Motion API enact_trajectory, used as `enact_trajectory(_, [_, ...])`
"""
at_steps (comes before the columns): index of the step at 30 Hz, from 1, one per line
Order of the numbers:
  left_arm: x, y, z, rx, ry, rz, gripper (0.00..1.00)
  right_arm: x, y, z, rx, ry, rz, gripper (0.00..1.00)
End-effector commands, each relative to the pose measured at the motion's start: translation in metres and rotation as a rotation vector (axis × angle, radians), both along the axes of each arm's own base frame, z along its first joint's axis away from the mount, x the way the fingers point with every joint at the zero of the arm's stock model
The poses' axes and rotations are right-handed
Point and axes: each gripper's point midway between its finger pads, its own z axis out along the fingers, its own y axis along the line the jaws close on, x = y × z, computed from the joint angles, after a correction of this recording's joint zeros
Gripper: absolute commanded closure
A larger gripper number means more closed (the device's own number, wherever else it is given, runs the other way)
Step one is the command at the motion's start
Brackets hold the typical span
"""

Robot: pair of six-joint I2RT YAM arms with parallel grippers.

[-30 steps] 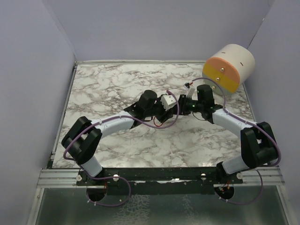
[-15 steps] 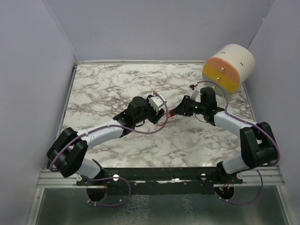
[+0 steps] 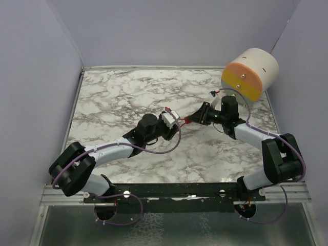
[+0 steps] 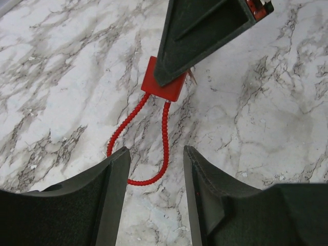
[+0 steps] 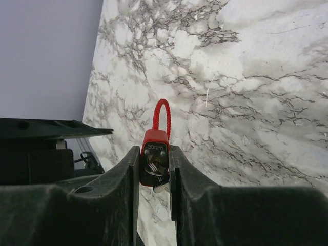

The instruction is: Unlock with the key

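Observation:
My right gripper (image 5: 154, 151) is shut on a red padlock (image 5: 155, 142), squeezing the sides of its body. The padlock's red cable loop (image 5: 161, 115) sticks out past the fingertips. A silver key (image 5: 160, 185) on a ring sits in the lock's keyhole, facing the right wrist camera. In the top view the padlock (image 3: 188, 121) hangs over the middle of the table between both arms. My left gripper (image 4: 156, 151) is open just short of the lock (image 4: 164, 84). The end of the cable loop (image 4: 165, 128) shows between its fingers, and neither finger presses it.
A cream cylinder with an orange and yellow face (image 3: 251, 74) stands at the back right corner. The marble table (image 3: 118, 92) is walled on the left, back and right. The right gripper's fingers (image 4: 205, 31) face the left gripper across a short gap.
The left arm has pulled back toward the near left. Its jaws widened, then narrowed again. The right gripper has tilted slightly left, still holding the padlock.

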Motion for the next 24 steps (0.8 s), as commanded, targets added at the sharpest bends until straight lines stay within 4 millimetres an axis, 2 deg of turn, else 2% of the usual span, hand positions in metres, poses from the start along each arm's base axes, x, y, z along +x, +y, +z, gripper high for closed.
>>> enact_trajectory(1, [0.000, -0.021, 0.003, -0.030, -0.015, -0.045, 0.53, 0.001, 0.005, 0.022, 0.056, -0.064, 0.026, 0.99])
enact_trajectory(6, [0.000, -0.030, -0.004, -0.019, -0.020, -0.059, 0.54, -0.003, 0.006, 0.030, 0.071, -0.086, 0.047, 0.99])
enact_trajectory(12, [0.004, -0.036, -0.003, -0.027, -0.034, -0.059, 0.55, -0.008, 0.006, 0.038, 0.078, -0.107, 0.060, 0.99])
enact_trajectory(14, [0.006, -0.038, -0.003, -0.029, -0.037, -0.057, 0.58, -0.009, 0.007, 0.039, 0.080, -0.111, 0.067, 0.99])
enact_trajectory(21, [0.016, -0.044, 0.001, -0.040, -0.050, -0.037, 0.78, -0.015, 0.006, 0.041, 0.080, -0.114, 0.077, 0.99])
enact_trajectory(24, [0.019, -0.045, 0.002, -0.044, -0.051, -0.022, 0.93, -0.016, 0.006, 0.039, 0.080, -0.110, 0.079, 0.99])
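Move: The nearest stretch of the red cable loop, my left hand's aim, lies about 4 cm to its right, 2 cm ahead and 4 cm below. The red lock body is farther along, some 7 cm right of my left hand, 4 cm ahead and 3 cm below. My right hand already grips that body; from this hand the loop stretch is about 3 cm left, 1 cm back and 2 cm lower. I bring my half-open left fingers down about 3 cm and to the right around the cable, then keep going right, easing forward and slightly up while they close almost shut on one strand just below the lock body. Meanwhile my right hand keeps its grip on the lock and raises it about 3 cm, barely tilting. ##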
